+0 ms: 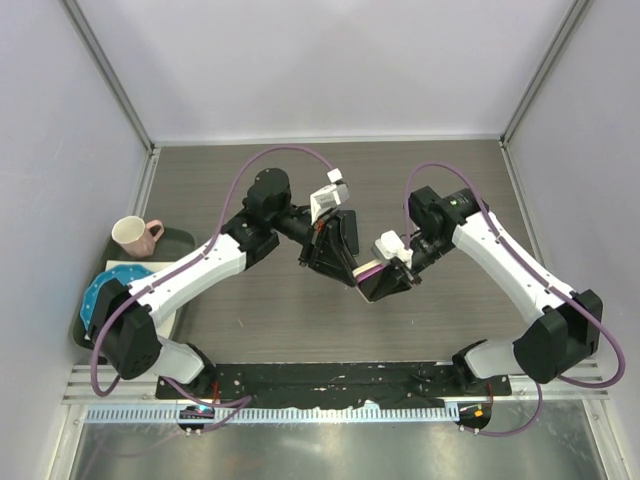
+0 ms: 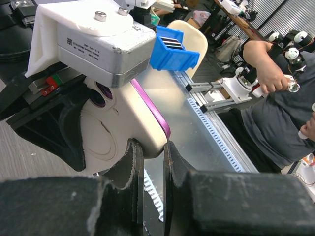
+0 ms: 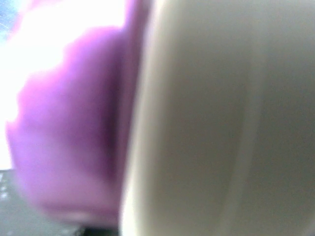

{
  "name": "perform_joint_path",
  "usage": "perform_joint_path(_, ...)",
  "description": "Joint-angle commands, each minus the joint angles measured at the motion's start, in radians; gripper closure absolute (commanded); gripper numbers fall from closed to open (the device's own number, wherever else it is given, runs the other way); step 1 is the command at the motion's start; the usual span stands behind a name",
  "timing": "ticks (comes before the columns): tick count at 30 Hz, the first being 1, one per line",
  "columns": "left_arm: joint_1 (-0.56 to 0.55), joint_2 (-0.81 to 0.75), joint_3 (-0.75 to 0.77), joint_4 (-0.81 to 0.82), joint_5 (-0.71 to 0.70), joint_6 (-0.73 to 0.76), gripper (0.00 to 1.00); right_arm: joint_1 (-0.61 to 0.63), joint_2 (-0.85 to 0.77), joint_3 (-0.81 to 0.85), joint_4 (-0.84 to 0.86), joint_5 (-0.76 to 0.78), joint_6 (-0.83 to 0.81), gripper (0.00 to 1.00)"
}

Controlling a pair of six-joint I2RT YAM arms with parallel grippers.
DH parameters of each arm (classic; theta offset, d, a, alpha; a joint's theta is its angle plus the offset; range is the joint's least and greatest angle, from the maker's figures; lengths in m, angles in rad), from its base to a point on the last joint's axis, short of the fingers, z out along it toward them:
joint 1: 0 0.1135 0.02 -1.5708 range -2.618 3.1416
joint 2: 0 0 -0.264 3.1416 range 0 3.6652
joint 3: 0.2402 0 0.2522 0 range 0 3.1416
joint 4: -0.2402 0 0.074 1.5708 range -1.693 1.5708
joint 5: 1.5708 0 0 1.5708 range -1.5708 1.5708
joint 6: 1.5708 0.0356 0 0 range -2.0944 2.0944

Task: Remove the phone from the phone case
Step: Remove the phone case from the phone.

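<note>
A cream phone case [image 1: 366, 270] with the purple phone in it is held above the table's middle, between both grippers. In the left wrist view the phone case [image 2: 118, 132] shows its back and lens cut-outs, and the phone [image 2: 155, 110] shows as a purple rim. My left gripper [image 2: 151, 150] is shut on the case's lower corner, seen from above as the left gripper [image 1: 350, 270]. My right gripper [image 1: 385, 283] clamps the other end. Its fingers are hidden in the right wrist view, which is filled by the blurred case [image 3: 221, 123] and purple phone [image 3: 69, 137].
A cream mug with a pink handle [image 1: 133, 235] stands on a dark tray [image 1: 180, 240] at the left, with a blue object [image 1: 105, 290] in front of it. Enclosure walls surround the table. Beyond the near rail, a blue bin [image 2: 172, 49] and a person [image 2: 275, 113].
</note>
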Motion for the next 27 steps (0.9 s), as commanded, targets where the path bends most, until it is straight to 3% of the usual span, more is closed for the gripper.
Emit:
perform_joint_path(1, 0.000, 0.035, 0.019, 0.072, -0.237, -0.083, 1.00, 0.044, -0.065, 0.039, -0.026, -0.074, -0.076, 0.99)
perform_joint_path(6, 0.032, 0.029, 0.021, 0.009, -0.333, -0.047, 1.00, 0.043, -0.068, 0.028, -0.026, -0.074, -0.073, 0.99)
perform_joint_path(9, 0.041, 0.024, 0.047, -0.116, -0.384, 0.047, 1.00, 0.046, -0.060, 0.020, -0.025, -0.068, -0.065, 0.99)
perform_joint_path(22, 0.040, -0.008, 0.124, -0.443, -0.700, 0.298, 1.00, 0.044, -0.082, -0.059, 0.279, -0.009, 0.352, 0.99)
perform_joint_path(27, 0.033, -0.009, 0.142, -0.515, -0.835, 0.381, 1.00, 0.046, -0.079, -0.093, 0.316, -0.009, 0.432, 0.99)
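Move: The left fingers already pinch the near upper corner of the phone case, whose middle lies about 4 cm to their right, 1 cm back and 6 below. The phone, its purple edge showing, is some 2 cm farther back than the case. The second phone lies on the table about 14 cm ahead, 2 cm left and 28 below. From the right hand, gripping phone and case lower down, the case's middle is about 1 cm ahead, 1 left and 2 above. Keeping its pinch on the case's corner, the left hand pulls the case forward off the back of the phone by about 4.5 cm, slowly at first and then faster, lifting slightly before sinking some 2 cm below its start while it turns about 20 degrees counter-clockwise and its left side tips up. The right hand keeps its grip lower down, giving only about 1 cm forward as it too rises slightly and then sinks 2 cm, turning some 10 degrees clockwise. ##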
